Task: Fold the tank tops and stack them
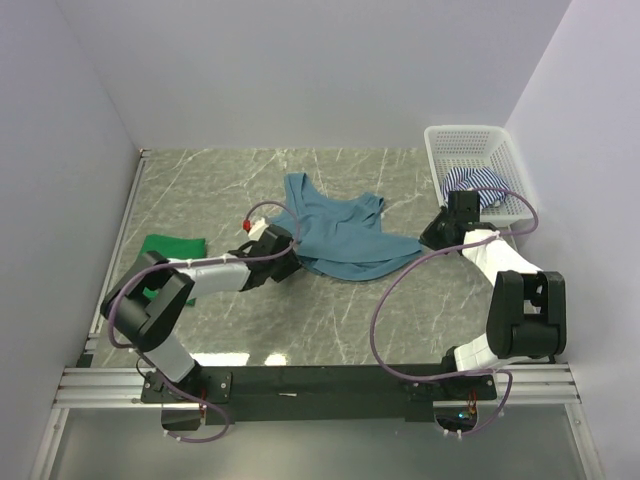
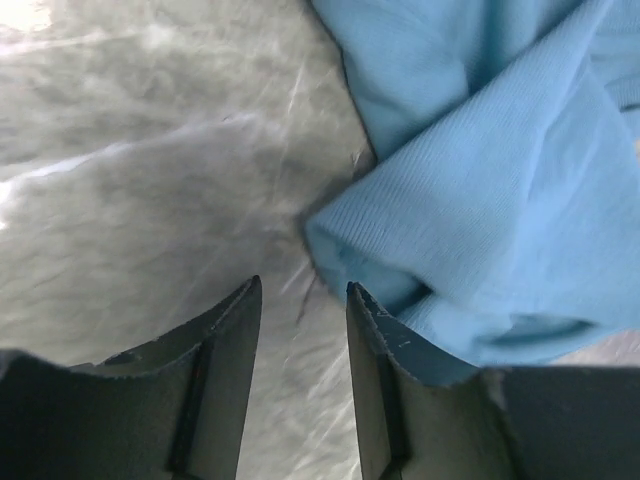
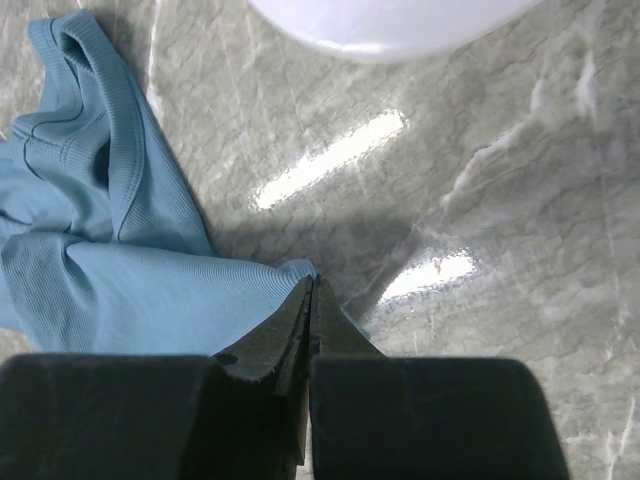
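Note:
The teal-blue tank top (image 1: 340, 235) lies rumpled mid-table, its straps toward the back. My left gripper (image 1: 290, 250) is open at its left edge. In the left wrist view bare table shows between the fingers (image 2: 302, 285), and a folded edge of the teal top (image 2: 500, 180) lies just ahead and to the right. My right gripper (image 3: 312, 280) is shut on the teal top's (image 3: 100, 270) right corner, low over the table (image 1: 432, 238). The green tank top (image 1: 172, 247) lies folded at the far left. The striped tank top (image 1: 480, 183) sits in the basket.
A white mesh basket (image 1: 470, 130) stands at the back right corner against the wall. White walls close in the table on the left, back and right. A cable loops from the right arm over the marble surface (image 1: 385, 300).

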You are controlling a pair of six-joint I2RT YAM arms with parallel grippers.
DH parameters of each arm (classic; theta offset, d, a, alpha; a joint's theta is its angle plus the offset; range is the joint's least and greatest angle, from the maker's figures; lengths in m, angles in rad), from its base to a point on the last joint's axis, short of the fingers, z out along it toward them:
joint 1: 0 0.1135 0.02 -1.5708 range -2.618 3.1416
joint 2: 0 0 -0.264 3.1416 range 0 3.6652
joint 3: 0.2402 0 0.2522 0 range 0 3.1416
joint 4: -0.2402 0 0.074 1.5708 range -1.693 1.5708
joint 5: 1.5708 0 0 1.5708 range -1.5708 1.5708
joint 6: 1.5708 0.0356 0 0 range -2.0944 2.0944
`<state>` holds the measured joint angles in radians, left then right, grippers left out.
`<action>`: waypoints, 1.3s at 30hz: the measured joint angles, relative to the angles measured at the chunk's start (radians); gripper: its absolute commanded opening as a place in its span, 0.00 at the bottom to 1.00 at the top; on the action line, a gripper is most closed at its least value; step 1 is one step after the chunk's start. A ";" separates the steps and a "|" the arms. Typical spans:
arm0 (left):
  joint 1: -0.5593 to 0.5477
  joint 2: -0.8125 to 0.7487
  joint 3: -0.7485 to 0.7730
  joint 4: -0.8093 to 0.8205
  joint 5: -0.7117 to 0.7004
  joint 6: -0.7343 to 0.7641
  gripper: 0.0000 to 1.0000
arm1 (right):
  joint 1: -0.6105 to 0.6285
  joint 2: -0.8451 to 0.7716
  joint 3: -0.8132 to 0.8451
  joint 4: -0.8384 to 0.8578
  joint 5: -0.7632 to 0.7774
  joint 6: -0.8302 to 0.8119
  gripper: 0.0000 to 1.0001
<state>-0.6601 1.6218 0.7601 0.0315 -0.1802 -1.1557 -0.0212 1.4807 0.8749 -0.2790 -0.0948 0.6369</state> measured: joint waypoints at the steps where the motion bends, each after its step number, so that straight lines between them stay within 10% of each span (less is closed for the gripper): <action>1: -0.003 0.010 0.010 0.002 -0.006 -0.013 0.46 | -0.005 0.000 0.000 0.001 -0.002 0.000 0.00; 11: -0.059 0.150 0.201 -0.120 -0.151 -0.105 0.41 | -0.027 0.000 0.000 0.004 -0.031 -0.006 0.00; 20: -0.094 0.189 0.257 -0.225 -0.291 -0.111 0.00 | -0.034 0.000 -0.013 0.010 -0.041 -0.008 0.00; 39: -0.021 -0.230 0.220 -0.420 -0.454 0.114 0.01 | -0.034 -0.308 -0.090 -0.043 -0.066 -0.044 0.00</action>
<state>-0.6811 1.3922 0.9802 -0.3885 -0.6346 -1.0420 -0.0551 1.1725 0.7849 -0.3218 -0.1608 0.5926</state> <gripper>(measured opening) 0.012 0.007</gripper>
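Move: About 3 cm ahead and 2 cm to the right of the open left hand, roughly 2 cm lower, lies the loose near-left corner of the blue tank top; from the right hand, which already holds the near-right corner, it is some 30 cm left, 4 cm back and 6 cm lower. The left shoulder strap lies about 20 cm straight ahead of the left hand, the folded green tank top some 28 cm to its left, level with it. Reaching about 4 cm forward and right, low over the table, the left hand pinches the near-left corner of the blue tank top shut between its fingertips, then lifts it some 12 cm while carrying it left, its left side rolling up about 20 degrees. The right hand keeps its grip and mostly waits, then rises about 6 cm and draws back a little. ##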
